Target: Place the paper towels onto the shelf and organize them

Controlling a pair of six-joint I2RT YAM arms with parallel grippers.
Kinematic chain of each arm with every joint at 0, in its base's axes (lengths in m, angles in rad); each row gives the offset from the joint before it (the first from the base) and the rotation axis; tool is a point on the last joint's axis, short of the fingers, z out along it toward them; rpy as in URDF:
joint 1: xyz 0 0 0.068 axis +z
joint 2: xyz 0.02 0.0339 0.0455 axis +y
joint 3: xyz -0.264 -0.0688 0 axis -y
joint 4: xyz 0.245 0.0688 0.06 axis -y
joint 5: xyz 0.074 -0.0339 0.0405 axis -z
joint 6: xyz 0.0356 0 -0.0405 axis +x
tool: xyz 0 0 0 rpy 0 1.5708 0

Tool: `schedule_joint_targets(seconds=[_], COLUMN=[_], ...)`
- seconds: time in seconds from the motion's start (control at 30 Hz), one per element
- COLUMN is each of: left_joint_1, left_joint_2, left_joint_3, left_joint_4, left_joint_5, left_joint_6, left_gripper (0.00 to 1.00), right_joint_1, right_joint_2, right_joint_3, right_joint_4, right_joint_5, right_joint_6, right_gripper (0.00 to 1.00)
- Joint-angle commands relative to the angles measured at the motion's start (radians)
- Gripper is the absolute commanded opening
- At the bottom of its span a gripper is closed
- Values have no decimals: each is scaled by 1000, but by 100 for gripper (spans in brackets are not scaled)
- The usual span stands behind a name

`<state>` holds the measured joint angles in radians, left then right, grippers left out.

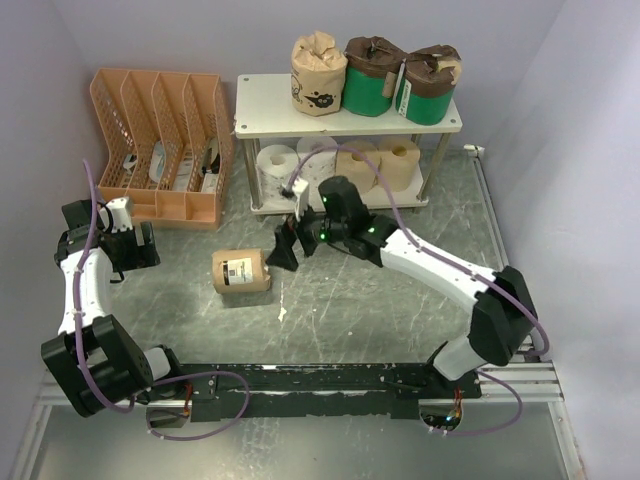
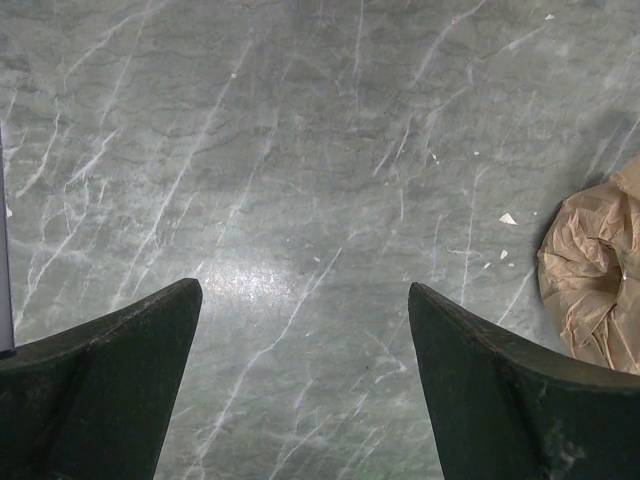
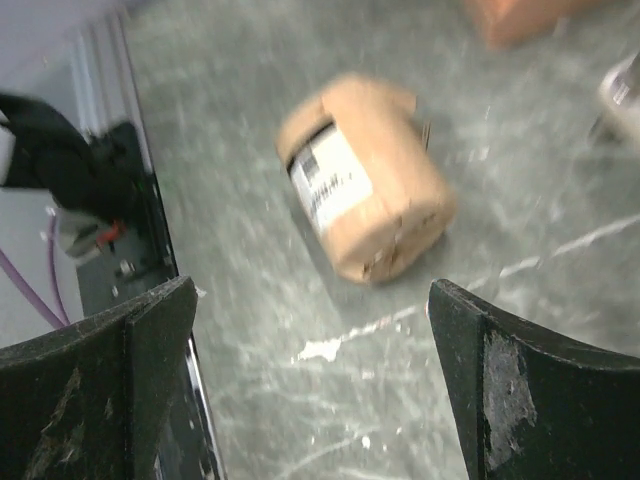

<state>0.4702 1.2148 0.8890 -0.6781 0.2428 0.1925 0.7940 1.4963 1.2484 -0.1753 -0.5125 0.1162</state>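
One tan-paper-wrapped roll (image 1: 241,271) with a white label lies on its side on the table; the right wrist view shows it (image 3: 365,180) blurred, a short way ahead of the fingers. My right gripper (image 1: 280,252) (image 3: 310,300) is open and empty, just right of that roll. My left gripper (image 1: 148,247) (image 2: 305,290) hangs open over bare table at the far left, the roll's crumpled end (image 2: 592,290) at its view's right edge. The shelf (image 1: 262,108) carries a tan-wrapped roll (image 1: 318,75) and two green-wrapped rolls (image 1: 370,76) on top, and several white and tan rolls (image 1: 360,165) below.
An orange slotted file organizer (image 1: 160,145) stands left of the shelf. A black rail (image 1: 330,380) runs along the near edge between the arm bases. Small white scraps (image 1: 283,313) lie on the grey marbled tabletop (image 1: 350,300).
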Motion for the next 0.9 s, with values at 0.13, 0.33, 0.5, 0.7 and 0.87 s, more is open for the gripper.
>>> schedule_joint_targets(seconds=[0.13,0.33,0.5,0.7,0.87], left_joint_1=[9,9,10,9,10], left_joint_2=[-1,27,13,-10,-2], left_joint_3=[29,37,36,30,31], left_joint_4=[6,-15,-14,-8,-12], left_joint_5=[-5,41,42,54,58], left_joint_6=[-8,8,8,15,15], left_gripper=[96,96,96,96,96], right_joint_1=[-46,-56,-55,-54,-57], right_joint_2=[70,161,257,277,334], right_joint_3=[-201,-241,-152,-192,-167], right_joint_4=[362,538,425,504,505], right_joint_5=[-115,-110,-15,74,86], right_joint_6=[302,544,604,650,648], right_gripper=[100,100,100,100,93])
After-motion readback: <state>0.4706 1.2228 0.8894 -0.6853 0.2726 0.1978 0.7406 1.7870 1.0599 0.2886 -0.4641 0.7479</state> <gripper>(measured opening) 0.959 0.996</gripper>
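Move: The last wrapped paper towel lies on its side on the table, about 9 cm to the left of the right hand, 4 cm back and roughly 18 cm below. The leftmost white roll on the lower shelf stands some 20 cm ahead and 1 cm to the left of that hand, and the orange rack about 26 cm ahead and 29 cm left. From the left hand, the wrapped paper towel is some 24 cm to the right, 5 cm back and 5 cm below. The right hand, empty and wide open, sinks about 11 cm towards the wrapped paper towel, dropping quickly at first and then drifting some 4 cm forward and a little left as it keeps coming down and slows near the roll's right-hand end. As it descends the wrist rolls about its leftward-pointing fingers by more than 30 degrees, the forward side going down, with a clockwise turn in it, and the fingers stay open without closing on anything. ##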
